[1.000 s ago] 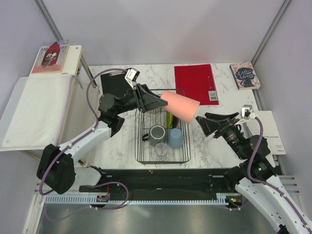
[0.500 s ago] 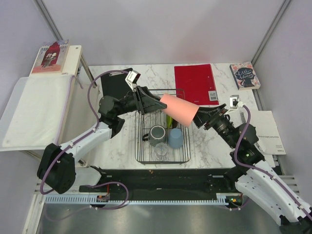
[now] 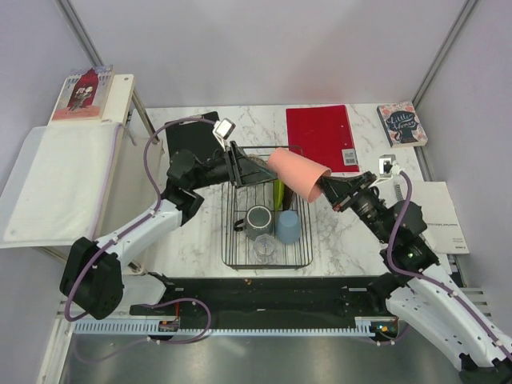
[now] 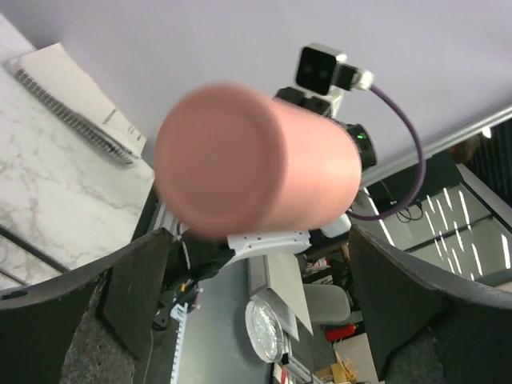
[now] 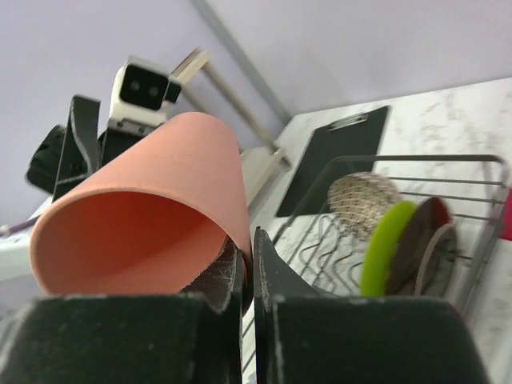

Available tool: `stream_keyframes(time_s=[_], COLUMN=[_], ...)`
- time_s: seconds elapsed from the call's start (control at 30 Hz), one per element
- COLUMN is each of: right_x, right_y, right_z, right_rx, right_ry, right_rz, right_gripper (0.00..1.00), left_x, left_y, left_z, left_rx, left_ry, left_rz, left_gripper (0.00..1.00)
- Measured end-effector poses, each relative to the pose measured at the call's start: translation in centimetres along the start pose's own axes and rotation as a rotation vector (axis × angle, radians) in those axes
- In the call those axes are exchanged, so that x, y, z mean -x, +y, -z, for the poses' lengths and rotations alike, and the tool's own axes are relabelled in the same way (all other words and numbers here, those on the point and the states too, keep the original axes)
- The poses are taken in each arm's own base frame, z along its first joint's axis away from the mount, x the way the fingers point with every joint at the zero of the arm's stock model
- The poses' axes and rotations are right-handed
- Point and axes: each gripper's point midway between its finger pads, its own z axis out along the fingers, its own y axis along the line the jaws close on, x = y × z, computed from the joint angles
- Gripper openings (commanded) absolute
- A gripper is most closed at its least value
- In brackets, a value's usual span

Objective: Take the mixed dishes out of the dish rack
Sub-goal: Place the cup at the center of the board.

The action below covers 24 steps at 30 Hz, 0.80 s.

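Observation:
A pink cup hangs on its side above the dish rack, between my two grippers. The right gripper is shut on the cup's rim, one finger inside the cup and one outside. Around the cup's base the left gripper stands open, its fingers clear of the sides. In the rack sit a grey mug, an upturned blue cup, a clear glass, a lime-green plate, a dark red plate and a mesh bowl.
A red clipboard lies behind the rack to the right and a black clipboard to the left. A book sits at the far right corner. White paper lies under the right arm. A side shelf stands left of the table.
The right gripper came in from the right and shut on the cup's rim. The left gripper's jaws opened off the cup.

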Motion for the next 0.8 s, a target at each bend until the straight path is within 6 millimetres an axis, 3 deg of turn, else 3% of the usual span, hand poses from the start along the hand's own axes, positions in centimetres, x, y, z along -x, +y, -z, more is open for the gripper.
stream_keyframes(time_s=[0.17, 0.3, 0.47, 0.6, 0.7, 0.8], right_x=[3.2, 6.7, 10.9, 10.5, 9.7, 11.2], right_y=[-1.6, -2.8, -6.4, -10.8, -15.6, -20.9], right_z=[0.9, 1.8, 1.7, 0.5, -0.3, -1.2], right_rx=[-0.166, -0.338, -0.681, -0.913, -1.068, -1.179], right_ry=[-0.081, -0.146, -0.199, -0.158, -0.079, -0.044], right_rz=[0.061, 0.098, 0.141, 0.210, 0.238, 0.174], right_gripper=[0.00, 0.00, 0.00, 0.00, 0.00, 0.00], left_x=[1.1, 3.2, 3.5, 3.1, 3.4, 3.5], left_y=[3.3, 6.4, 9.9, 10.7, 9.2, 7.6], left_z=[0.8, 2.5, 4.5, 6.1, 7.4, 8.0], left_rx=[0.149, 0.306, 0.504, 0.611, 0.624, 0.607], left_ry=[-0.047, -0.160, -0.227, -0.253, -0.305, -0.331], left_rz=[0.036, 0.098, 0.169, 0.160, 0.099, 0.051], left_gripper=[0.99, 0.99, 0.99, 0.99, 0.99, 0.97])
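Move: The red board's middle, where the pink cup is going, is roughly 33 cm ahead of the right hand, 6 cm to its right and 26 cm below. The cup's middle is about 6 cm to the hand's left and 2 cm ahead. The dish rack is some 13 cm left, 10 cm ahead; the book is about 34 cm right, 37 cm ahead, at table height. From the left hand, the board is about 33 cm ahead, 20 cm right and 27 cm below. Keeping its pinch on the pink cup's rim, the right hand pulls the cup rightward out from between the two grippers, rising slightly, then drives forward and down towards the red board, about 17 cm right and 17 cm forward in all, while the wrist swings some 55 degrees clockwise and tips down. The left hand, already open, dips forward and down beside the rack, then swings back up and leftward, turning counter-clockwise. ##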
